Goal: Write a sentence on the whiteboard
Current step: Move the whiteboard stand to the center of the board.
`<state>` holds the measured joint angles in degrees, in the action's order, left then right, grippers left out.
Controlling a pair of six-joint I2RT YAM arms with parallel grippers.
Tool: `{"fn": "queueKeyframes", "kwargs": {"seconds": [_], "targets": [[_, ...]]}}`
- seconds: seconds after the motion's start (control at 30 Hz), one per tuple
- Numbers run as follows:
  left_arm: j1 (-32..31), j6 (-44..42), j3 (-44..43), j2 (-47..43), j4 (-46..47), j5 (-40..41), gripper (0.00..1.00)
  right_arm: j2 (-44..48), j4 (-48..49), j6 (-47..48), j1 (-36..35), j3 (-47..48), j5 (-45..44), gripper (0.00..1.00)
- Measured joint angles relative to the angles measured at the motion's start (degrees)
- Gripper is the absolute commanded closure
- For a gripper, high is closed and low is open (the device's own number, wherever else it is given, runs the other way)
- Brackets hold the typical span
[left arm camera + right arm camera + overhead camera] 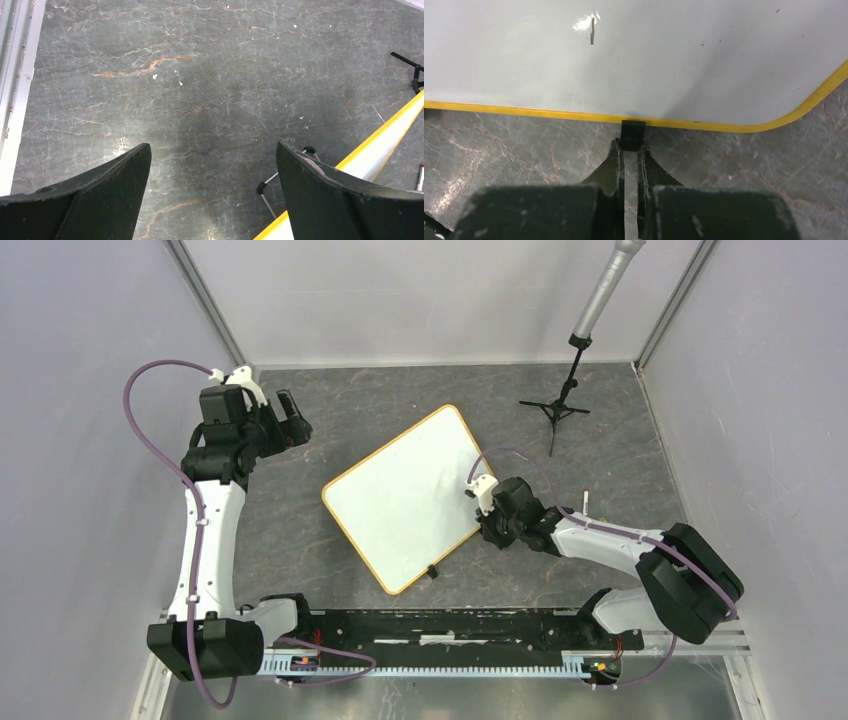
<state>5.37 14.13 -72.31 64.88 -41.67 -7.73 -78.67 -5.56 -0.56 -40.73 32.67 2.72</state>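
The whiteboard (405, 495) lies tilted in the middle of the dark marble table, white with a yellow rim (549, 114). No sentence shows on it, only a short dark stroke (592, 31). My right gripper (630, 146) is down at the board's right edge, its jaws shut on a small black clip (632, 132) that sticks out from the rim. A second black clip (433, 571) sits further along the same edge. My left gripper (212, 150) hovers over bare table to the far left of the board (380, 147), open with nothing between its fingers.
A black tripod (558, 408) with a grey cylinder on top stands at the back right. A small white stick (585, 502) lies behind my right arm. Thin metal rods with black tips (272, 181) show beside the board's corner. Walls enclose the table, and a rail (450, 630) runs along the near edge.
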Motion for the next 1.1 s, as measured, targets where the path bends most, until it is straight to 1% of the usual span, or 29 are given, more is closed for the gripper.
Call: {"fn": "queueKeyframes", "kwargs": {"seconds": [0.3,0.6,0.63,0.67,0.7,0.73,0.77,0.87,0.9,0.93,0.97,1.03,1.1], "targets": [[0.0,0.9,-0.2,1.0,0.0,-0.7,0.0,4.0,-6.4,-3.9,1.2,-1.0,-0.8,1.0],[0.0,2.3,-0.2,1.9,0.4,-3.7,0.0,12.2,-11.1,-9.2,1.5,-5.6,-1.8,1.0],[0.0,2.3,-0.2,1.9,0.5,-4.0,0.0,13.0,-11.7,-9.6,1.5,-5.9,-1.6,1.0],[0.0,2.3,-0.2,1.9,0.7,-4.2,0.0,13.7,-12.5,-9.8,1.5,-6.1,-1.4,0.97],[0.0,2.3,-0.2,1.9,0.9,-4.5,0.0,14.1,-13.0,-10.0,1.5,-6.3,-1.1,0.88],[0.0,2.3,-0.2,1.9,1.0,-4.6,0.0,14.2,-13.2,-10.1,1.5,-6.3,-0.8,0.65],[0.0,2.3,-0.2,1.9,1.3,-4.7,0.0,14.2,-13.3,-10.1,1.5,-6.3,-0.6,0.47],[0.0,2.3,-0.2,1.9,1.4,-4.7,0.0,14.4,-14.4,-9.4,1.7,-6.3,1.8,0.43],[0.0,2.3,-0.2,1.9,1.4,-4.7,0.0,14.8,-14.8,-8.6,1.7,-6.3,3.0,0.38],[0.0,2.3,-0.2,1.8,1.5,-4.7,0.0,15.1,-15.2,-8.1,1.9,-6.3,3.9,0.3],[0.0,2.3,-0.2,1.7,1.5,-4.7,0.0,15.5,-16.0,-7.6,2.3,-6.3,5.1,0.17],[0.0,2.3,-0.2,1.4,1.5,-4.7,0.0,16.6,-17.7,-6.6,3.7,-6.3,7.5,0.16],[0.0,2.3,-0.2,1.1,1.5,-4.8,0.0,18.1,-19.9,-5.4,4.9,-6.2,9.4,0.12]]}}
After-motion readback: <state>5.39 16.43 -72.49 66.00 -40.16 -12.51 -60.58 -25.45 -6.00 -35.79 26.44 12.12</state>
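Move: The right hand holds the whiteboard's right black clip at its lower edge. The whiteboard's middle lies about 6 cm ahead, 13 cm to the left and 5 cm higher. The other clip is roughly 8 cm back and 12 cm left; the table's near edge is some 17 cm straight back, and a marker about 4 cm ahead and 22 cm right. From the left hand the whiteboard's middle is about 22 cm right, 5 cm back and 20 cm below. Back and to its right, level just above the table, the right hand drags the whiteboard by the pinched clip for about 6 cm, swinging clockwise some 10 degrees. Then the fingers open wide, let go of the clip and back off nearly 3 cm towards the near table edge, tipping more steeply down and turning partway back counter-clockwise. ##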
